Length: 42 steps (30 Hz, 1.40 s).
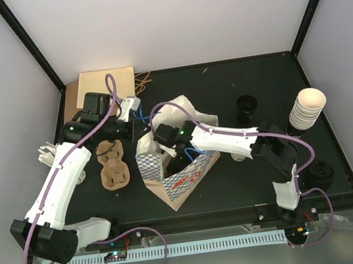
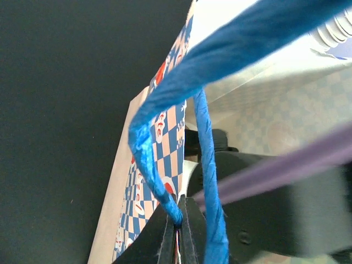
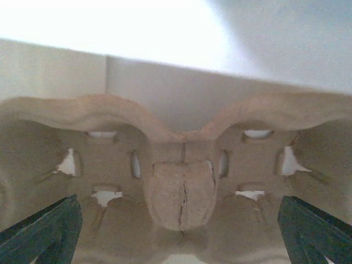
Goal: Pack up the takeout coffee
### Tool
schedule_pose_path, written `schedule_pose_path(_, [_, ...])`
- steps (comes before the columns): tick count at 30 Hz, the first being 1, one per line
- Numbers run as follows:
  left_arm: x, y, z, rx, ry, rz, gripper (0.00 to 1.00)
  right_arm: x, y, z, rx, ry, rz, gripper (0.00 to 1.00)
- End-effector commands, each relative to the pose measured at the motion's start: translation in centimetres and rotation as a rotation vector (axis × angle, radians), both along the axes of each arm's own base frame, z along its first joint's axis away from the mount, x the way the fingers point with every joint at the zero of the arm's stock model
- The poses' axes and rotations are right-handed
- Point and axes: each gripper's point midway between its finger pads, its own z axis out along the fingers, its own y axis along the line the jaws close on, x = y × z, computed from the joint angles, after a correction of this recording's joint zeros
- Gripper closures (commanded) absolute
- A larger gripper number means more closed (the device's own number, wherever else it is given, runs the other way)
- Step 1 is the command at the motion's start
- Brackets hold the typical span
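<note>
The blue-checked paper bag (image 1: pixel 181 174) stands open at the table's middle. My left gripper (image 1: pixel 137 126) is beside its far-left rim, shut on the bag's blue twisted handle (image 2: pixel 159 104), which runs into the closed jaws of the left gripper (image 2: pixel 180 206). My right gripper (image 1: pixel 166 152) reaches down into the bag's mouth. In the right wrist view it (image 3: pixel 179 220) stands wide open over a brown pulp cup carrier (image 3: pixel 181 192) that lies against the bag's white inner wall, with nothing between its fingers. The takeout coffee cup does not clearly show.
A second brown pulp carrier (image 1: pixel 112 165) lies left of the bag. A tall stack of cream cups (image 1: pixel 307 107) stands at the right, with a black lid (image 1: pixel 247 106) behind and another black lid (image 1: pixel 318 174) near the right arm's base. Flat brown paper (image 1: pixel 99 84) lies back left.
</note>
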Motion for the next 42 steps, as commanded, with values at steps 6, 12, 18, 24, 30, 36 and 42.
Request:
schedule_pose_path(6, [0.6, 0.7, 0.3, 0.047, -0.036, 0.018, 0.97, 2.2, 0.8, 10.1, 0.145, -0.171, -0.012, 0.00])
schedule_pose_path(12, [1.7, 0.8, 0.9, 0.064, -0.057, 0.039, 0.97, 5.4, 0.5, 17.8, 0.263, -0.340, -0.090, 0.00])
schedule_pose_path(18, [4.5, 0.7, 1.2, 0.066, -0.083, 0.080, 0.98, 9.2, -2.8, 26.6, 0.395, -0.555, -0.270, 0.00])
schedule_pose_path(24, [8.5, 1.9, 1.8, 0.088, -0.097, 0.152, 0.99, 11.5, -9.0, 32.3, 0.512, -0.721, -0.478, 0.00])
schedule_pose_path(30, [12.9, 3.8, 2.0, 0.095, -0.097, 0.236, 0.98, 12.0, -14.9, 32.8, 0.536, -0.730, -0.678, 0.00])
schedule_pose_path(36, [17.0, 5.2, 1.1, 0.059, -0.061, 0.298, 0.98, 9.9, -16.6, 27.8, 0.488, -0.598, -0.752, 0.00])
schedule_pose_path(42, [19.0, 6.7, 1.5, 0.047, -0.072, 0.359, 0.97, 7.3, -17.2, 23.4, 0.483, -0.492, -0.776, 0.00])
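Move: The open right hand is inside the paper bag, with the cup carrier about 3 cm below the fingers. From this hand the paper cup stands some 19 cm right, 2 cm ahead and about level, and the black cup 24 cm right and 15 cm ahead. The left hand already holds the blue handle; from it the flat tan bag lies about 26 cm ahead, 11 cm left and 27 cm down. Open right hand climbs 33 cm from bag, swings right, dips; left pulls blue handle forward about 17 cm. ##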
